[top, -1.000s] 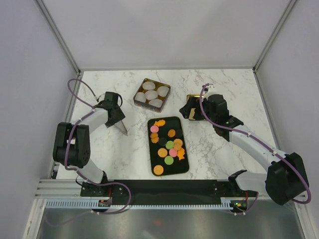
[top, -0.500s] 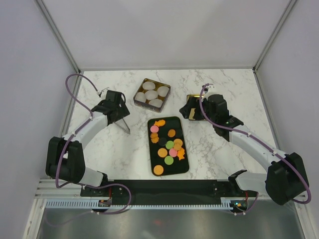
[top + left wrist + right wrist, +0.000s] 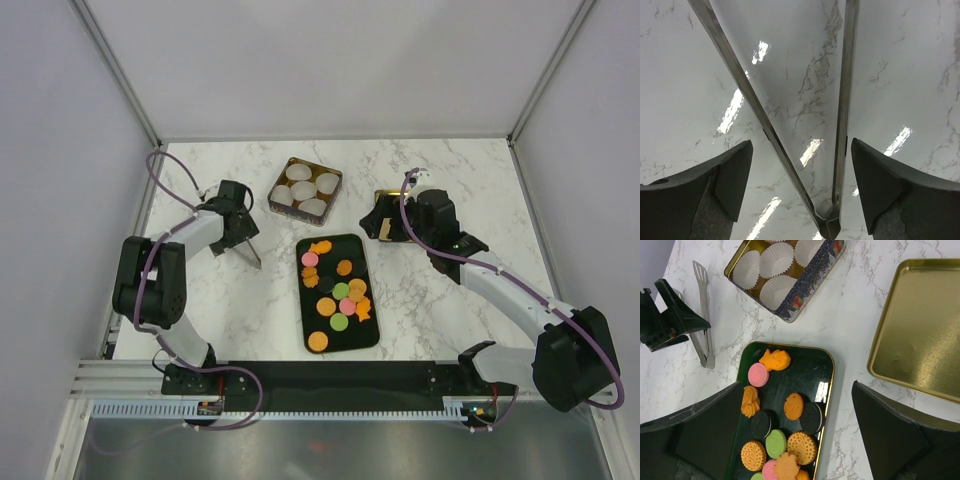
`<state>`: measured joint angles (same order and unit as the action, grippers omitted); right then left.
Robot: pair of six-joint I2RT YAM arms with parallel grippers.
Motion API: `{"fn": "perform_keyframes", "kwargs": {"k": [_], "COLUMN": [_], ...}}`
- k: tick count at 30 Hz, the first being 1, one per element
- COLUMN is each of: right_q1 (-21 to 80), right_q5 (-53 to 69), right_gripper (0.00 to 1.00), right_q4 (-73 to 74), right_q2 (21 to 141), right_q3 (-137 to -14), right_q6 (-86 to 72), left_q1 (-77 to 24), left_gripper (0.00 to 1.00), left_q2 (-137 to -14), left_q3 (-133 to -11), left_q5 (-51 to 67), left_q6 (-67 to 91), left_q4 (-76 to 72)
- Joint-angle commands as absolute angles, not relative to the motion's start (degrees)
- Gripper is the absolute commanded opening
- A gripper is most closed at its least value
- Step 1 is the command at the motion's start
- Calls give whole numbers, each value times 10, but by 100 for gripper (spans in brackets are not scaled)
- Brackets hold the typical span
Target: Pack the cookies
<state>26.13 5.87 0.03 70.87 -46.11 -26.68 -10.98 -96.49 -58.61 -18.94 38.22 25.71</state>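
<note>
The cookies (image 3: 337, 295) lie on a black tray (image 3: 365, 335) in the middle of the table: orange, pink, green and dark brown, also visible as cookies (image 3: 790, 407) in the right wrist view. A square tin (image 3: 305, 187) holding white paper cups stands behind the tray. Metal tongs (image 3: 249, 256) lie flat on the marble to the left. My left gripper (image 3: 240, 238) hovers over them, open, and the tongs (image 3: 841, 115) lie between its fingers (image 3: 735, 170) without touching either. My right gripper (image 3: 378, 222) is open and empty over the tray's far right corner.
A gold lid (image 3: 925, 330) lies upside down right of the tray (image 3: 826, 371), partly under my right gripper (image 3: 797, 385). The tin (image 3: 807, 295) and the tongs (image 3: 702, 315) show beyond it, with the left gripper (image 3: 670, 315) beside them. Frame posts and walls bound the table.
My left gripper's jaws have spread wider over the tongs and its arm has swung out and back. The right arm has not moved.
</note>
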Motion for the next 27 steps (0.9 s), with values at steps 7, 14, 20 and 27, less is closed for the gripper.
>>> {"fn": "perform_keyframes", "kwargs": {"k": [7,14,20,27], "right_q1": [265,266,267,266], "right_q5": [76,82,83,76], "right_gripper": [98,98,98,98], "right_q4": [-16,-16,-16,-13], "right_q2": [700,702,704,705], "right_q3": [-479,-480,-481,-483], "right_q6": [-257,-255,-253,-247], "left_q1": [-90,-91,-106,-154], "left_gripper": [82,55,47,47], "left_q2": [-1007,-1020,-943,-846], "left_q3": [-598,-594,-585,-611], "left_q5": [-180,-163,-155,-156], "left_q6": [410,402,383,342], "left_q4": [229,215,228,299]}}
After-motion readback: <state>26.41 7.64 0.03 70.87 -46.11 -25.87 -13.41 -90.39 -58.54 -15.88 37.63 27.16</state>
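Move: The tongs lie spread open in a V under the left hand, their middle about 2 cm ahead, 1 cm to its left and 2 cm below; both legs are between the open fingers. The cookie box with paper cups stands some 10 cm ahead and 15 cm to the right, the cookie tray roughly 12 cm back and 23 cm to the right. From the right hand the tongs are about 33 cm left, 4 cm ahead and 16 cm below. Bring the left gripper down another 2 cm or so, easing slightly left, so its fingers straddle both legs of the tongs; close until the legs are squeezed together, holding there as the fingers shut. Then lift the tongs about 5 cm, swinging them to the right, towards the cookie box. ##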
